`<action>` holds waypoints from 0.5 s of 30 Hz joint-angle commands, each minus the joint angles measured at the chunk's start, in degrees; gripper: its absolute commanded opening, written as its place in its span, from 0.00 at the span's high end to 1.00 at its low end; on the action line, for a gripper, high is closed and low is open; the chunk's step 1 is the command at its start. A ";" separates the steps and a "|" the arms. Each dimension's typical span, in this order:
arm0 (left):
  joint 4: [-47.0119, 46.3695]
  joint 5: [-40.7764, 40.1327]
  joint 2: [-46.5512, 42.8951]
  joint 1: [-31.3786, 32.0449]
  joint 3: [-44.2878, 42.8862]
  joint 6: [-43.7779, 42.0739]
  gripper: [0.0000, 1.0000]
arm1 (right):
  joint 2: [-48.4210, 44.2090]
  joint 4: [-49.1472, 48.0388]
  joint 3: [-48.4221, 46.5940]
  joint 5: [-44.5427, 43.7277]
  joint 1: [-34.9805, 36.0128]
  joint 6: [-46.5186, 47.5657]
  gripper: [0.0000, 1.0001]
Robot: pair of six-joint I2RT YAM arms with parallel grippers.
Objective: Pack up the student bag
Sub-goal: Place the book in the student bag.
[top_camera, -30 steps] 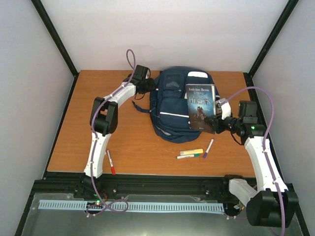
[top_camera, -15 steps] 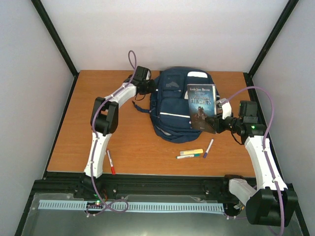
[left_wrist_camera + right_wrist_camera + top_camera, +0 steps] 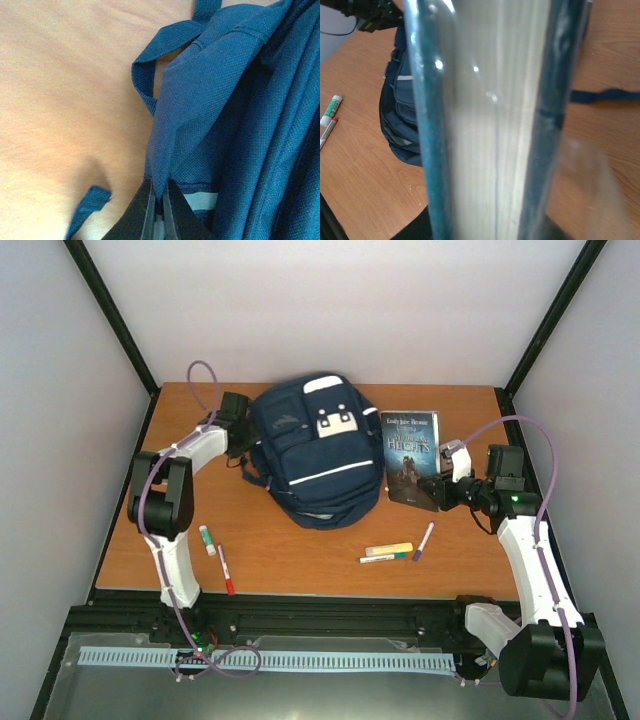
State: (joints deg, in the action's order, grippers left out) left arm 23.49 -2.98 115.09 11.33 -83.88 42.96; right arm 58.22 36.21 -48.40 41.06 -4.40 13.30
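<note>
The student bag (image 3: 312, 455) is a big navy backpack with white stripes and patches, lying at the back middle of the table. At the bag's left side my left gripper (image 3: 240, 426) is shut on a fold of its blue fabric (image 3: 165, 150), the jaws pinched together on the cloth just beside a white stripe (image 3: 200, 201). My right gripper (image 3: 441, 490) is shut on the lower corner of a dark blue book (image 3: 410, 457), which it holds up just right of the bag. In the right wrist view the book's pale page edge (image 3: 495, 125) fills the middle of the frame and hides the jaws.
A yellow marker (image 3: 389, 549), a green-and-white pen (image 3: 380, 558) and a purple pen (image 3: 424, 540) lie near the front right. A red pen (image 3: 226, 570) and a green-capped marker (image 3: 206, 539) lie by the left arm. A loose bag strap (image 3: 605, 95) trails on the wood.
My left gripper closed on the bag's side and pulled the bag leftward, away from the book. The left arm swung left, uncovering the green-capped marker. The right arm and book stayed put.
</note>
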 commanded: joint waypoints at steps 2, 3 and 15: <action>-1.05 -9.90 -6.39 -1.39 7.48 5.95 0.97 | -1.34 -6.14 -0.56 4.15 -0.53 0.73 0.97; -0.54 -9.75 -6.30 -1.40 7.42 6.01 0.90 | -1.35 -6.20 -0.55 4.33 -0.50 0.67 0.97; 3.84 -14.21 -20.78 3.73 7.76 2.90 0.40 | -1.56 -5.99 -0.88 4.18 -0.56 0.91 0.97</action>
State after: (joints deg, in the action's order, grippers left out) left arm 25.89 -13.10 100.53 10.94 -73.30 49.52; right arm 58.22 36.21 -48.36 41.58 -4.49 13.28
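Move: The left fingers are shut on the upper left side of the student bag, whose middle lies about 18 cm to their right, 7 cm back and nearly level in height. The book hangs about 37 cm to their right, 15 cm back and 14 cm higher; the green marker lies some 28 cm back, 12 cm left and 7 cm below. From the right hand, the bag's middle is about 25 cm left, 14 cm ahead and 14 cm lower. Still pinching the bag's side, the left hand draws it left and back, turning some 10 degrees counter-clockwise, then opens well past half and lets the cloth go. After travelling about 4 cm left and 5 cm back in all, it lifts off upward by some 5 cm. The right hand stays in place, keeping its grip on the book. ##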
